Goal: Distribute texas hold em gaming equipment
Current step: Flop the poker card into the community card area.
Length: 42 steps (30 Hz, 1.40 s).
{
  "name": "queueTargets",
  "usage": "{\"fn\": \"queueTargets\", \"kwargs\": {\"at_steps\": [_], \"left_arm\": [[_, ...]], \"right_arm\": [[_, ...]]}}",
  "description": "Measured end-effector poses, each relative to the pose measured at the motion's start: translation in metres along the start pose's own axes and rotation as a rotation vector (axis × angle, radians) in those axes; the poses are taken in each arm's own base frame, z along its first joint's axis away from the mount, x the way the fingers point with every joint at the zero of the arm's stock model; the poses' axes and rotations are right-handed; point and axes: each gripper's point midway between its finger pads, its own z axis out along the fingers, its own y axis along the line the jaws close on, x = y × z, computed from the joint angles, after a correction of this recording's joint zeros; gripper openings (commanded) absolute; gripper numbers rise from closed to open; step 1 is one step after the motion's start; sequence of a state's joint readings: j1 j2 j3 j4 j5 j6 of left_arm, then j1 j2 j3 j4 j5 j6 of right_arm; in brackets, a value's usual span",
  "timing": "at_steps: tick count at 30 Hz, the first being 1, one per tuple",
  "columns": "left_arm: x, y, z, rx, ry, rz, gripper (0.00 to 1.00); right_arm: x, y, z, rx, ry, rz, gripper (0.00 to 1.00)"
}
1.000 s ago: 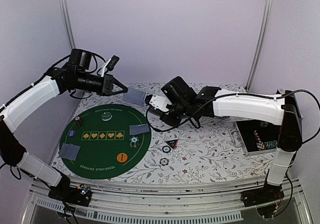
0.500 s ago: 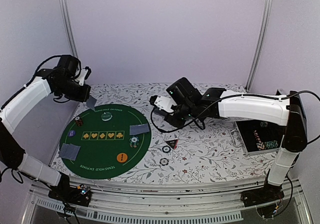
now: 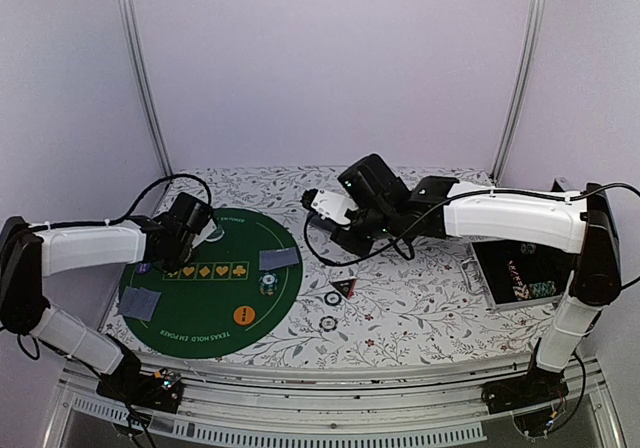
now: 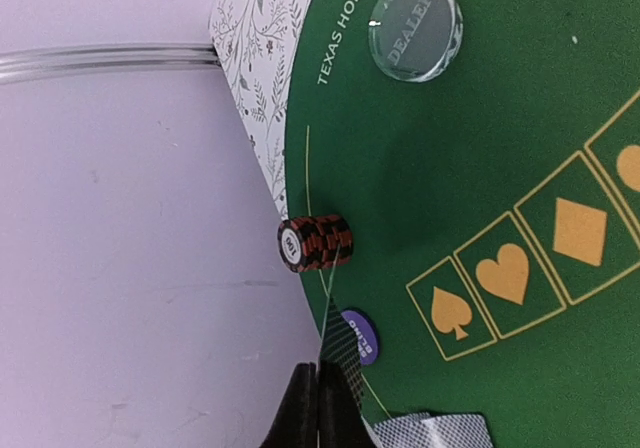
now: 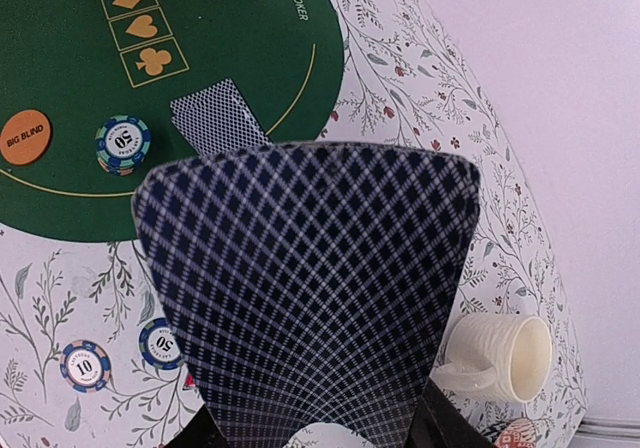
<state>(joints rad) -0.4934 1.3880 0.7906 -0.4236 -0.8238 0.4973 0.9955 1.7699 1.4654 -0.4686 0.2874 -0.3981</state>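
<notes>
My left gripper [image 4: 320, 393] is shut on a single grey-blue-backed playing card [image 4: 347, 340], seen edge-on and low over the left edge of the green mat [image 3: 195, 303]. A red-and-black chip stack [image 4: 316, 243] and a purple blind disc [image 4: 362, 334] lie just ahead of it, and the clear dealer disc [image 4: 415, 28] lies farther off. My right gripper [image 5: 320, 433] is part shut on a bowed playing card, held above the table beside the mat [image 3: 340, 228]. On the mat lie a card [image 5: 218, 118], a blue chip stack [image 5: 123, 140] and the orange button [image 5: 25, 136].
Loose chips [image 5: 84, 365] [image 5: 160, 343] and the black-and-red triangular marker [image 3: 345, 288] lie on the floral cloth right of the mat. Dealt cards [image 3: 138, 303] sit at the mat's near left. A cream mug [image 5: 505, 356] stands near the right gripper. An open chip case [image 3: 515, 278] stands at the far right.
The left arm has swung down from high at the back left to the mat's left side, still carrying its card. The right arm has barely moved.
</notes>
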Motion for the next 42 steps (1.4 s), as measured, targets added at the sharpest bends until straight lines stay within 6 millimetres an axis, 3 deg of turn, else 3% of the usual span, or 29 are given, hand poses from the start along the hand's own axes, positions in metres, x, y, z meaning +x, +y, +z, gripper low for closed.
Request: {"fn": "queueTargets", "kwargs": {"at_steps": [10, 15, 25, 27, 29, 30, 35, 39, 42], "left_arm": [[-0.013, -0.024, 0.023, -0.012, -0.08, 0.132, 0.0], [-0.01, -0.045, 0.031, 0.078, -0.08, 0.169, 0.0], [0.005, -0.093, 0.029, 0.313, -0.04, 0.217, 0.01], [0.009, -0.102, 0.028, 0.358, -0.021, 0.223, 0.17], [0.015, -0.112, 0.026, 0.406, 0.001, 0.231, 0.43], [0.017, -0.113, 0.026, 0.41, 0.009, 0.234, 0.51], [0.007, -0.107, 0.02, 0.42, -0.001, 0.2, 0.63], [-0.008, -0.113, -0.006, 0.517, -0.072, 0.158, 0.64], [-0.031, -0.092, -0.023, 0.505, -0.144, 0.004, 0.67]], "right_arm": [[-0.006, -0.003, -0.007, -0.001, -0.024, -0.005, 0.46], [-0.006, -0.003, -0.007, -0.002, -0.024, -0.018, 0.46], [-0.007, -0.005, -0.011, 0.001, -0.033, -0.019, 0.46], [-0.007, -0.005, -0.012, 0.003, -0.034, -0.019, 0.46], [-0.007, -0.005, -0.012, 0.003, -0.034, -0.019, 0.45], [-0.007, -0.005, -0.012, 0.003, -0.034, -0.019, 0.46], [-0.007, -0.005, -0.012, 0.003, -0.034, -0.019, 0.46], [-0.007, -0.005, -0.012, 0.003, -0.034, -0.02, 0.46], [-0.007, -0.005, -0.012, 0.003, -0.034, -0.019, 0.46]]}}
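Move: Holding a poker card on edge, the left hand is about 11 cm above the community card area. The spade and heart squares it goes for are nearly under it, roughly 1 cm ahead and 1 cm right. The small blind chip lies some 3 cm ahead and 8 cm left, the red-black chip stack 10 cm ahead and 7 cm left, and the face-down cards 7 cm back and 6 cm left. From the right hand, the squares are about 38 cm left, 3 cm ahead and 18 cm down. Sinking about 11 cm, the left hand takes the pinched card down to the left-end squares, easing slightly forward and then back and a little right while the fingers tip some 25 degrees further down. At the bottom the fingers open wide and let go of the card; the hand then draws off right and climbs about 5 cm, still open. ##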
